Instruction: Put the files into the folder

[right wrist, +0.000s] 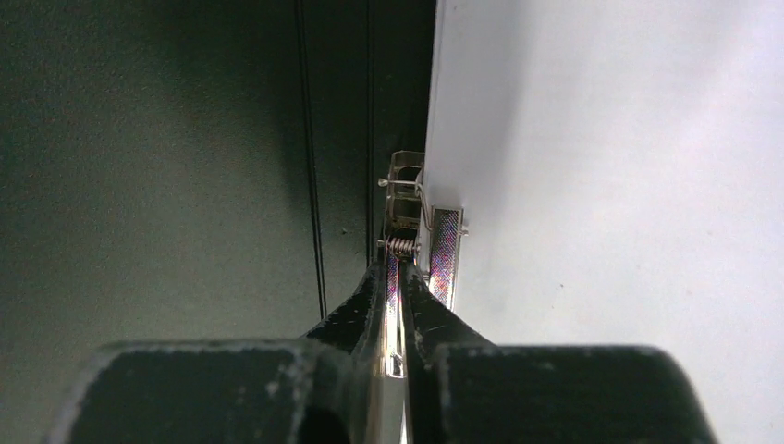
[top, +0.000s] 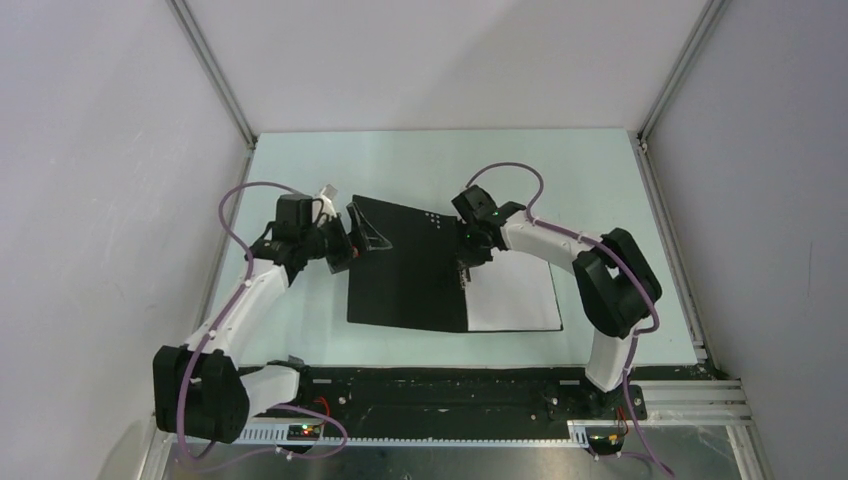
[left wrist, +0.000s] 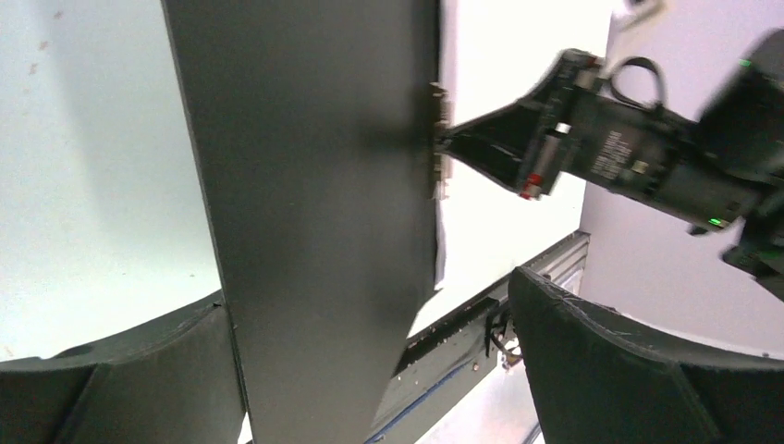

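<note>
The folder (top: 405, 270) lies open, black inside up, in the middle of the table. The white files (top: 515, 295) lie on its right half, their left edge at the spine. My right gripper (top: 465, 262) is at the spine, shut on the upright lever of the metal clip (right wrist: 404, 199). That grip (right wrist: 396, 277) is thin, beside the files (right wrist: 601, 185). My left gripper (top: 358, 240) stands wide open at the folder's left edge. The black cover (left wrist: 314, 185) runs between its fingers (left wrist: 629, 370) without being pinched. From there the right gripper (left wrist: 453, 139) shows at the spine.
Pale green table top (top: 300, 170) lies around the folder, with white walls and aluminium posts (top: 215, 70) on three sides. A black base rail (top: 450, 400) runs along the near edge.
</note>
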`<state>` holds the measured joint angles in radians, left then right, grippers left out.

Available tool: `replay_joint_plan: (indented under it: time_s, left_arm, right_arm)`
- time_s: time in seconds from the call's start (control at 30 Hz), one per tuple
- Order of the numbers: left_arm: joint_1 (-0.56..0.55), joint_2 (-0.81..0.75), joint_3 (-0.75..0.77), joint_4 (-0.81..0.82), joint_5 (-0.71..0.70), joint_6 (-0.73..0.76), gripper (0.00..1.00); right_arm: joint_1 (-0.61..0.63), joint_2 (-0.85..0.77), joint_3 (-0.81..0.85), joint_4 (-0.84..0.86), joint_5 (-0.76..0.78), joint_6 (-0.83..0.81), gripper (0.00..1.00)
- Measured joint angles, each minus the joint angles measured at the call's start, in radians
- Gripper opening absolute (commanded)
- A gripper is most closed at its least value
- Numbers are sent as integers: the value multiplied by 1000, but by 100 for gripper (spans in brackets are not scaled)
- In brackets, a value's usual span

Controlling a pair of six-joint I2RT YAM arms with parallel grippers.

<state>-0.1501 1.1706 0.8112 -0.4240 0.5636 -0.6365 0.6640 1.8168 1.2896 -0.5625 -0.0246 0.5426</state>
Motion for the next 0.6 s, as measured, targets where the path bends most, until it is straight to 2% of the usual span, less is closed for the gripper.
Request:
replay_joint_plan:
  time_s: [0.2,0.27,0.6]
  left_arm:
    - [-85,-18,65,-5,-11,-9,100]
    - [-109,-18,87,-5,-14,-16,100]
    - [-221,-8,196,-10,-108,-74,100]
  right_arm:
    - [47,71,-8,83,-66,72,39]
    - [68,87,-8,113,-93,98,43]
    - [80,85,-43,222,-168,193,49]
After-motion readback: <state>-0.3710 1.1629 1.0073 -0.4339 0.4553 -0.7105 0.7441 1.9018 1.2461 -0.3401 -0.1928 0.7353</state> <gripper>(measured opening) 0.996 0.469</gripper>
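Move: The folder's black cover is already half raised on the left hand's lower finger. Its middle lies about 8 cm right of that hand, 3 cm back and 6 cm below; the clip on the spine is some 21 cm right, 4 cm back and 11 cm below. For the right hand the clip sits almost straight below, roughly 2 cm down; the cover's middle is 15 cm to its left and 1 cm back, the white files' middle 10 cm right and 2 cm back. The folder's cover keeps being pushed up and over towards the spine by the wide-open left hand, one finger against its outer side, rising about 7 cm and going 6 cm right as the fingers tip up a little. Meanwhile the right hand goes some 7 cm left, slightly back and down, spreading its shut fingers about halfway at the spine beside the clip and pushing the folder along. ##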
